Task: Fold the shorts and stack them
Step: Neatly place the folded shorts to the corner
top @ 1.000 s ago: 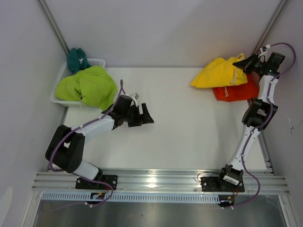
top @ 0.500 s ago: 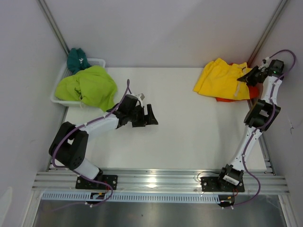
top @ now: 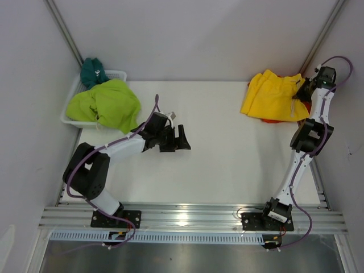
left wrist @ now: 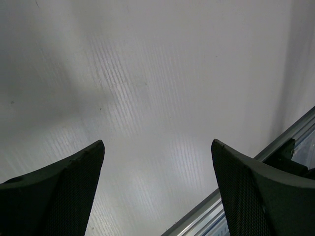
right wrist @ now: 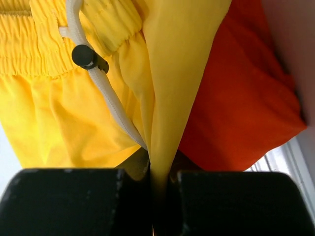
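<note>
Yellow shorts (top: 273,98) lie at the table's back right over the orange shorts (top: 272,119), of which only a sliver shows from above. My right gripper (top: 300,89) is shut on a fold of the yellow shorts (right wrist: 170,93), pinched between its fingers (right wrist: 74,201); a white drawstring (right wrist: 106,88) hangs beside the fold and the orange shorts (right wrist: 236,108) lie beneath. Lime-green shorts (top: 105,104) and teal shorts (top: 91,71) fill the white basket (top: 116,74) at back left. My left gripper (top: 183,138) hovers open over bare table (left wrist: 157,98), holding nothing.
The enclosure's walls stand close on the left, back and right. An aluminium rail (top: 187,216) runs along the table's near edge, its corner showing as a rail (left wrist: 256,172) in the left wrist view.
My right gripper has carried the yellow fabric rightward and toward the front, spreading the yellow shorts over the orange pair. My left arm has shifted slightly right, still open.
</note>
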{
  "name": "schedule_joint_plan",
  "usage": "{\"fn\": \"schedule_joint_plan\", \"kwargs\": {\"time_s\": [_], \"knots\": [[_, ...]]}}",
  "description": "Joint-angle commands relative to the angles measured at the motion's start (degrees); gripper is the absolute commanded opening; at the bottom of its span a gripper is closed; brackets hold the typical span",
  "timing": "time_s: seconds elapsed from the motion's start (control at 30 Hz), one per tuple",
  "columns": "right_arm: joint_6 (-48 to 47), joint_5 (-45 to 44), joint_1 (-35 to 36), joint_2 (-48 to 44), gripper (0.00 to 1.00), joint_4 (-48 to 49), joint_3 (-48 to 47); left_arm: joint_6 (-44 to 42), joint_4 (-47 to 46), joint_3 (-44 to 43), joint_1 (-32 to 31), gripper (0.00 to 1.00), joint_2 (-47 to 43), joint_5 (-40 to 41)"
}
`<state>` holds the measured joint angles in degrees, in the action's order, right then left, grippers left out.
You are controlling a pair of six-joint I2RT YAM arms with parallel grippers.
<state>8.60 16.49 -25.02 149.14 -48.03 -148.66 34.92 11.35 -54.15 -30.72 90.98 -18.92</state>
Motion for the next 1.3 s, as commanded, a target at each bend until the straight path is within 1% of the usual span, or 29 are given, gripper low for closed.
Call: {"fn": "schedule_joint_plan", "kwargs": {"time_s": [0.0, 0.23, 0.53, 0.63, 0.67, 0.73, 0.8, 0.83, 0.87, 0.93, 0.97, 1.0, 1.07, 1.27], "knots": [[-2.3, -7.5, 0.1, -5.3, 0.0, 8.6, -3.0, -0.7, -0.3, -2.4, -0.5, 0.9, 1.0, -1.6], [-3.9, -13.3, 1.3, -4.6, 0.0, 16.3, -2.8, -1.2, 0.4, -3.9, -0.6, 0.9, 2.4, -2.1], [-6.0, -15.6, 2.9, -0.4, 0.0, 21.7, -0.6, -2.3, 1.0, -4.6, -0.7, 0.9, 3.6, -3.1], [-7.4, -16.3, 3.8, 1.4, 0.02, 22.5, 0.4, -2.6, 1.0, -4.7, -0.6, 0.9, 3.9, -3.3], [-7.5, -16.5, 4.0, 1.8, 0.07, 22.8, 0.8, -2.7, 1.0, -4.6, -0.6, 0.9, 3.9, -3.4], [-8.0, -16.0, 4.5, 2.4, 0.1, 22.6, 1.8, -2.7, 0.7, -4.2, -0.7, 0.9, 3.9, -3.7], [-8.3, -16.2, 5.1, 2.8, 0.16, 21.9, 2.6, -2.7, 0.5, -3.9, -0.6, 0.9, 3.9, -3.9], [-8.3, -16.1, 5.2, 2.7, 0.23, 21.7, 3.1, -2.7, 0.3, -3.5, -0.6, 0.9, 3.7, -4.0], [-9.9, -16.2, 5.5, 2.6, 0.44, 21.5, 3.6, -2.7, 0.1, -3.4, -0.6, 0.9, 3.6, -4.1], [-11.0, -19.6, 6.5, 1.8, 0.69, 21.4, 5.1, -2.7, -0.2, -2.8, -0.6, 0.9, 3.3, -4.5], [-11.1, -20.8, 6.7, 1.3, 0.84, 21.4, 5.4, -2.7, -0.3, -2.6, -0.6, 0.9, 3.2, -4.5], [-11.1, -22.1, 7.0, 0.9, 0.88, 21.9, 5.7, -2.7, -0.3, -2.5, -0.7, 0.9, 3.2, -4.6], [-11.0, -24.0, 7.1, -1.5, 0.93, 22.6, 6.2, -3.0, -0.2, -2.2, -0.7, 0.9, 2.4, -4.3], [-10.4, -27.2, 7.1, -9.4, 0.96, 25.6, 5.8, -3.3, 0.8, -1.7, -0.6, 0.91, 0.2, -3.4]]}}
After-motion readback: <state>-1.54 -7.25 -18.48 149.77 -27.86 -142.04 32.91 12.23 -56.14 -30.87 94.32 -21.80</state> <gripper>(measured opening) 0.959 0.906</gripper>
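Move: The right gripper still pinches the right-hand edge of the yellow shorts, whose middle lies about 11 cm to its left and some 5 cm lower. The red shorts they go onto are centred roughly 10 cm to the left, 1 cm ahead and 7 cm below; the table's far right corner is about 10 cm straight ahead and 8 cm down. From the left gripper, the red shorts are some 28 cm ahead and 48 cm to the right. Keep the right gripper shut on the yellow shorts' edge and carry it about 5 cm forward and a little to the right, towards the far corner, rising slightly. Roll the wrist some 25 degrees so its left side dips, then sink about 5 cm over the stack and open the fingers wide to let go of the cloth. ##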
